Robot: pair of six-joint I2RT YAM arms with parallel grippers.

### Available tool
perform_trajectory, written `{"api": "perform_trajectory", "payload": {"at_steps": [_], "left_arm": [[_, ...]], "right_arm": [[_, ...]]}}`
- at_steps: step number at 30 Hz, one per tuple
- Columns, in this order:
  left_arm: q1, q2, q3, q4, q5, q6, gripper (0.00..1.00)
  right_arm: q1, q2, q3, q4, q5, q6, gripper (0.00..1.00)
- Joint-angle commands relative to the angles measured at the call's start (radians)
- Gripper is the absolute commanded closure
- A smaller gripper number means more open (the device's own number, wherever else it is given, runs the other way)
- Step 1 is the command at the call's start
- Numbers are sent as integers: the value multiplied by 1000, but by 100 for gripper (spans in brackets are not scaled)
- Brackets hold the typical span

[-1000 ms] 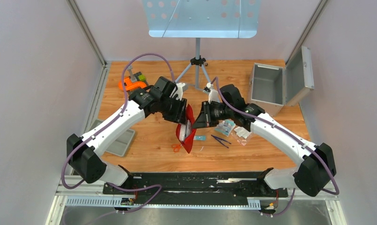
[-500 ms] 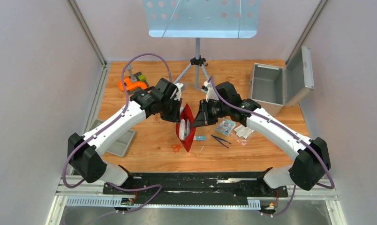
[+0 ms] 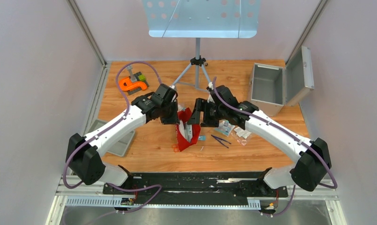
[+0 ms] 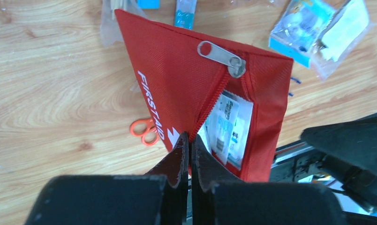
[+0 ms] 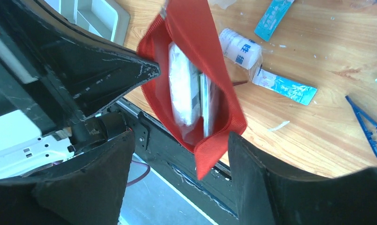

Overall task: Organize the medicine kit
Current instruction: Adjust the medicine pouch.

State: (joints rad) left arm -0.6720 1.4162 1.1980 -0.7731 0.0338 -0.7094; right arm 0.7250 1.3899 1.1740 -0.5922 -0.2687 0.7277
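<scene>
The medicine kit [image 3: 267, 86], a silver-grey case, stands open at the back right with its lid [image 3: 300, 75] swung out. A red first-aid pouch [image 3: 185, 132] hangs unzipped between the arms. My left gripper [image 4: 190, 140] is shut on the pouch's edge beside the zipper teeth, and the zipper pull [image 4: 222, 57] sits at the far end. My right gripper [image 5: 181, 138] is open, with the pouch's [image 5: 189, 23] lower corner hanging loose between its fingers. Packets [image 5: 182, 84] show inside the pouch.
Orange scissors [image 4: 147, 132], a white bottle [image 5: 240, 49], a teal sachet [image 5: 285, 86], blue tweezers [image 3: 221, 140] and small packets [image 3: 243, 132] lie on the wood around the pouch. A grey tray [image 3: 123, 143] sits at the left edge. A tripod stand [image 3: 197, 65] and an orange tool [image 3: 131, 84] are at the back.
My left gripper has closed on the pouch's edge and my right gripper has opened, letting the pouch go. Both wrists have dropped lower and the pouch has sagged towards the table.
</scene>
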Motion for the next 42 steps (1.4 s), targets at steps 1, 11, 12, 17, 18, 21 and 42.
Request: {"api": "perform_trajectory", "payload": {"at_steps": [1, 11, 12, 17, 18, 21, 42], "left_arm": [[1, -65, 16, 95, 5, -75, 100], [41, -105, 19, 127, 97, -100, 100], [42, -108, 20, 133, 101, -105, 100], [44, -130, 29, 137, 106, -108, 100], [45, -136, 31, 136, 106, -108, 100], [45, -147, 33, 134, 103, -110, 100], [67, -164, 80, 27, 57, 8, 56]], "right_arm": [[17, -65, -53, 29, 89, 112, 30], [-6, -202, -230, 197, 36, 198, 40], [-9, -203, -236, 198, 30, 203, 40], [-22, -193, -254, 218, 16, 227, 46], [-23, -190, -251, 220, 18, 228, 50], [-24, -177, -241, 223, 16, 224, 61], [-50, -24, 1, 86, -99, -211, 100]]}}
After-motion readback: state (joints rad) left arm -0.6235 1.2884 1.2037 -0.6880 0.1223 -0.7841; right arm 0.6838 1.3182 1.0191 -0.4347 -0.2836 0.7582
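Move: The left hand already pinches the red medicine pouch by its left rim; the pouch's middle is about 4 cm to the right, 2 cm back and 5 cm below. From the open right hand it lies some 2 cm left, 3 cm back and 7 cm below. The flat blue tube is about 5 cm back, 1 cm right of the right hand, the blue tweezers 6 cm back, 10 cm right, both 17 cm lower; the scissors lie 8 cm back, 1 cm left of the left hand, 14 cm below. Keeping its pinch on the left rim, the left hand lifts the pouch about 6 cm while its fingers swing some 15 degrees towards the right, then it holds still and starts to open only at the very end. The open right hand dips back, to the right and down, roughly 3.5 cm in all, turns slightly clockwise, then works forward again while closing and pinches the pouch's right-hand rim, rising a little once shut. ##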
